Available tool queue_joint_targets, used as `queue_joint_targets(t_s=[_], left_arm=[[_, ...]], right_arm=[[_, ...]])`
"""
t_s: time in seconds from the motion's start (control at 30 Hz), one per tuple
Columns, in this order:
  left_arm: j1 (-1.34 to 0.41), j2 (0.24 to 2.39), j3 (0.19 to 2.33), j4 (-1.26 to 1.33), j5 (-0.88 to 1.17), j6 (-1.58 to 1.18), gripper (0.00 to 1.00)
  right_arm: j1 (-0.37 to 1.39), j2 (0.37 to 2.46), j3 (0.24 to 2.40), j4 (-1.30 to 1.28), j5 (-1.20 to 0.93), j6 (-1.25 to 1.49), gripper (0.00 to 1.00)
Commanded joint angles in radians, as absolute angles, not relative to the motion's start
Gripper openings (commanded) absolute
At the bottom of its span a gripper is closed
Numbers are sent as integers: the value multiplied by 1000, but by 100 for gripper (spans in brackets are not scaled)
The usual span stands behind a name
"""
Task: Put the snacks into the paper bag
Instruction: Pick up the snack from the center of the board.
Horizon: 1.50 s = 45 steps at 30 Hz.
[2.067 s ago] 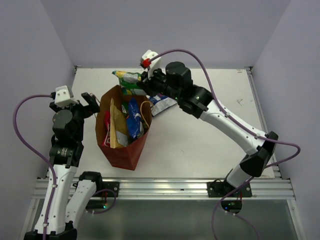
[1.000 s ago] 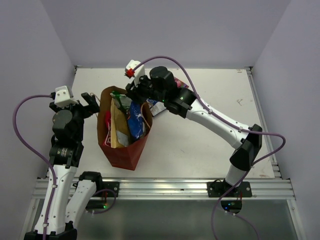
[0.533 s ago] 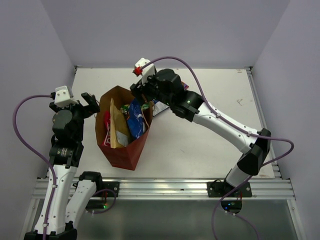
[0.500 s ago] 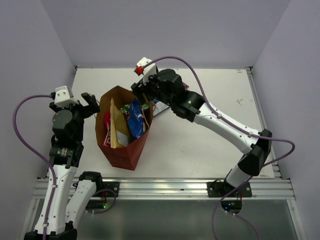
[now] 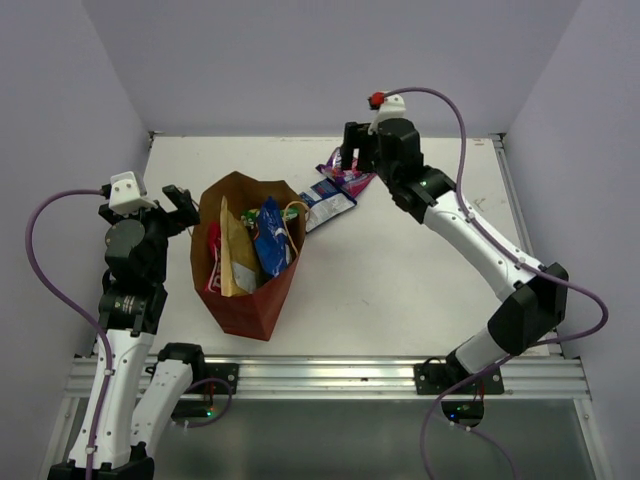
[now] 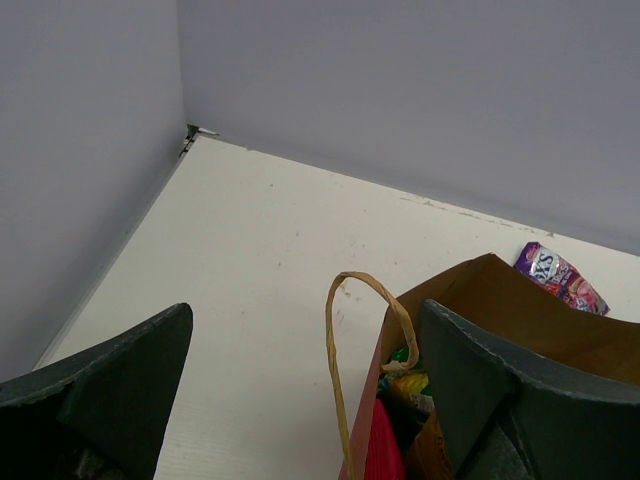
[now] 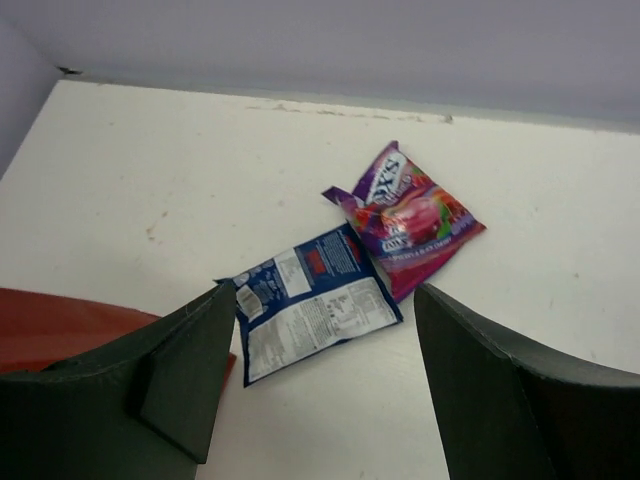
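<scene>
The brown paper bag (image 5: pixel 243 300) with red sides stands open at the left middle of the table. Several snacks stick out of it: a pink-red packet (image 5: pixel 212 262), a tan-gold one (image 5: pixel 234 262) and a blue-white one (image 5: pixel 270 246). A small dark blue packet (image 7: pixel 315 305) and a small purple-pink packet (image 7: pixel 410 218) lie flat on the table just behind and right of the bag. My right gripper (image 5: pixel 347 165) hangs open and empty above these two. Open and empty too, my left gripper (image 5: pixel 183 203) stays beside the bag's left rim, near a tan loop handle (image 6: pixel 362 330).
The white table (image 5: pixel 420 280) is walled at the back and both sides. A metal rail (image 5: pixel 320 375) with the arm bases runs along the near edge. The bag's red corner (image 7: pixel 60 325) shows at the lower left of the right wrist view.
My right gripper carried a green-yellow packet over the bag, opened and let it go inside. It then swung back and right to above the two packets on the table. The left arm kept still.
</scene>
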State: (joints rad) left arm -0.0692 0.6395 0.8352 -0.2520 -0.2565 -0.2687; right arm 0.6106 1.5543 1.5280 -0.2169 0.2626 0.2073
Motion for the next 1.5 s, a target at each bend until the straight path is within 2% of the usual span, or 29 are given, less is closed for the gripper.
queue_joint_targets(t_s=[0.0,0.2,0.53,0.9,1.47], left_arm=[[-77,644,830,-207,-249,-255,97],[-75,649,831,-207,-250,-253,97],[-66,649,834,-209,-241,-250,97],[-46,672,834,-207,-213,-255,97],[-29,689,834,-204,-186,-256,97]], right_arm=[[522,1540,1483,-209,209,412,76],[404,1650,1465,-190,85,520,76],[273,1825,1443,-112,3,753,79],[242,2028,1466,-6,-97,883,80],[242,2201,1473,179,-136,1025,80]])
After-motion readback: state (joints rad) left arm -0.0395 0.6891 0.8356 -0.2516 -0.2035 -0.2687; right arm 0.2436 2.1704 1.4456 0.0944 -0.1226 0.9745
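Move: Ahead of the right hand by about 16 cm, level with it sideways and some 31 cm below, lies the purple snack. The blue snack lies nearer, about 6 cm ahead, 5 cm to the hand's left and equally low. The middle of the paper bag is roughly 18 cm back, 21 cm left and 19 cm below. From the left hand, the purple snack is about 30 cm ahead, 36 cm right and 31 cm down. Sinking some 28 cm towards the purple snack, the empty right hand reaches about 12 cm forward, first swinging right nearly 9 cm, then easing back left about 3 cm. The wrist tips down, rolls its left side up and turns roughly 20 degrees clockwise, bringing the open fingers low by the packet's right edge. ##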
